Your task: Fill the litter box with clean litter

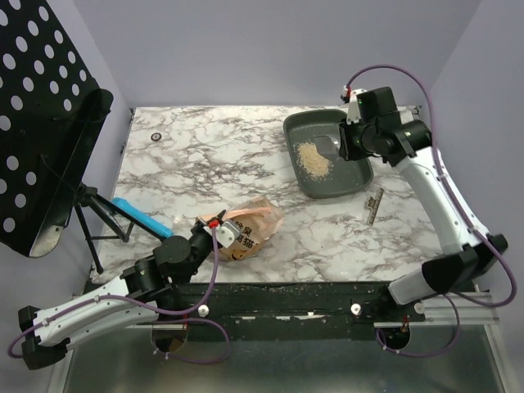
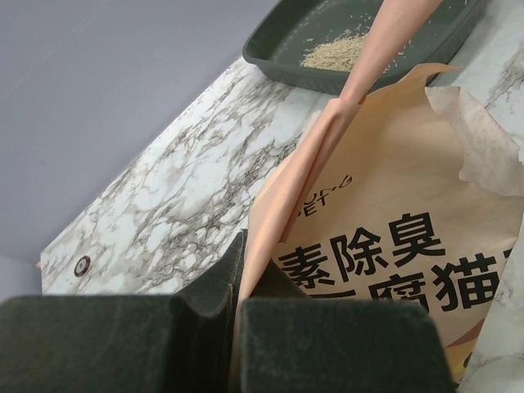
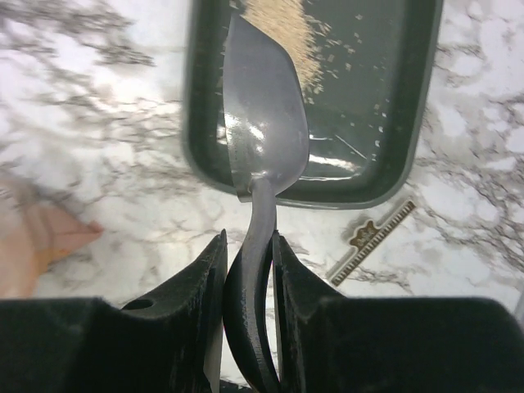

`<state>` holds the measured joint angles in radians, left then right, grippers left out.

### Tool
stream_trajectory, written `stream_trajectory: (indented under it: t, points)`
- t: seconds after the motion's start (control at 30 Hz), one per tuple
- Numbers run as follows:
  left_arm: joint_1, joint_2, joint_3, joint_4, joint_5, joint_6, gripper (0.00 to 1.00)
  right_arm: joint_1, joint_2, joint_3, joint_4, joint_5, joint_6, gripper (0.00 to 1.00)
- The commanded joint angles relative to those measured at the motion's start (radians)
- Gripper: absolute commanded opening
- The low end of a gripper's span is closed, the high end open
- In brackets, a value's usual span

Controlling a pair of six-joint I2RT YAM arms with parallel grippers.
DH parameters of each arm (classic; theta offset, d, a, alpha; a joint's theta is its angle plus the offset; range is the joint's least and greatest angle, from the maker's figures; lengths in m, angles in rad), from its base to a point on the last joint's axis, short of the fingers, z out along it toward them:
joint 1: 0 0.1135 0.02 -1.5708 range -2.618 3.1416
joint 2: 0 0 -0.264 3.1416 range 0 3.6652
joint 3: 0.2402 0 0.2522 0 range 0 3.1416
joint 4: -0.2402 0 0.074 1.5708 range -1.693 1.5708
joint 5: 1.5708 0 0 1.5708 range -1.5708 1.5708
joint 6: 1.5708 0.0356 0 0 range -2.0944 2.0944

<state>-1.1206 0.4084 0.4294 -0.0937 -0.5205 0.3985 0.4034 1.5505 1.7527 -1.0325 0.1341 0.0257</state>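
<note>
The dark grey litter box (image 1: 348, 178) sits at the table's back right, with a small heap of pale tan clean litter (image 1: 313, 160) in its left half. My right gripper (image 1: 344, 144) hovers over the box, shut on the handle of a grey scoop (image 3: 266, 106). The scoop's bowl hangs above the box (image 3: 385, 98), beside the litter (image 3: 282, 29). My left gripper (image 1: 214, 232) is shut on the folded edge of the orange-tan litter bag (image 1: 250, 228), which lies on the table near the front. In the left wrist view the bag (image 2: 393, 213) fills the foreground, with the box (image 2: 278, 45) behind.
A small ruler-like strip lies just in front of the box. A blue object (image 1: 139, 214) lies at the table's left edge by a black perforated stand (image 1: 41, 123). A small ring (image 1: 156, 137) sits at the back left.
</note>
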Motion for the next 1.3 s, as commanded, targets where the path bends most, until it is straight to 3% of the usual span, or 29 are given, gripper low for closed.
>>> stream_trajectory:
  t: [0.0, 0.2, 0.47, 0.73, 1.27]
  points:
    - [-0.007, -0.016, 0.012, 0.127, 0.016, -0.016, 0.00, 0.006, -0.214, -0.077, 0.084, -0.290, 0.052, 0.00]
    - [-0.007, 0.001, 0.017, 0.126, 0.020, -0.020, 0.00, 0.011, -0.358, -0.193, 0.066, -0.582, 0.125, 0.00]
    - [-0.007, -0.013, 0.022, 0.121, 0.017, -0.023, 0.00, 0.014, -0.458, -0.237, -0.043, -0.698, 0.083, 0.00]
    - [-0.007, -0.022, 0.026, 0.117, 0.008, -0.024, 0.00, 0.051, -0.464, -0.265, -0.077, -0.737, 0.086, 0.00]
    - [-0.007, -0.042, 0.026, 0.117, -0.004, -0.020, 0.00, 0.195, -0.323, -0.283, -0.031, -0.639, 0.106, 0.00]
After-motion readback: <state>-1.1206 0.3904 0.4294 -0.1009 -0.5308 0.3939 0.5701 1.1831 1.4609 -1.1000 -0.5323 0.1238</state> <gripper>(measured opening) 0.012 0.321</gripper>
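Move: The right hand, gripping the scoop, has the bag's open mouth about 15 cm back, 21 cm to its left and 8 cm lower. The litter box's middle lies 17 cm ahead, level sideways and some 20 cm below; the litter pile is about 15 cm ahead and 5 cm left. The metal strip sits 12 cm right, 1 cm back. From the left hand the mouth is roughly 11 cm right, 2 cm ahead and 3 cm below. Still gripping the scoop's handle, the right hand sweeps back about 19 cm and left 9 cm, away from the litter box to the right side of the bag's mouth. It arcs up some 7 cm, then sinks 5 cm, turning counter-clockwise and rolling left side up about 30 degrees, which swings the blade towards the mouth. The left hand keeps its pinch on the bag's top and holds still. ##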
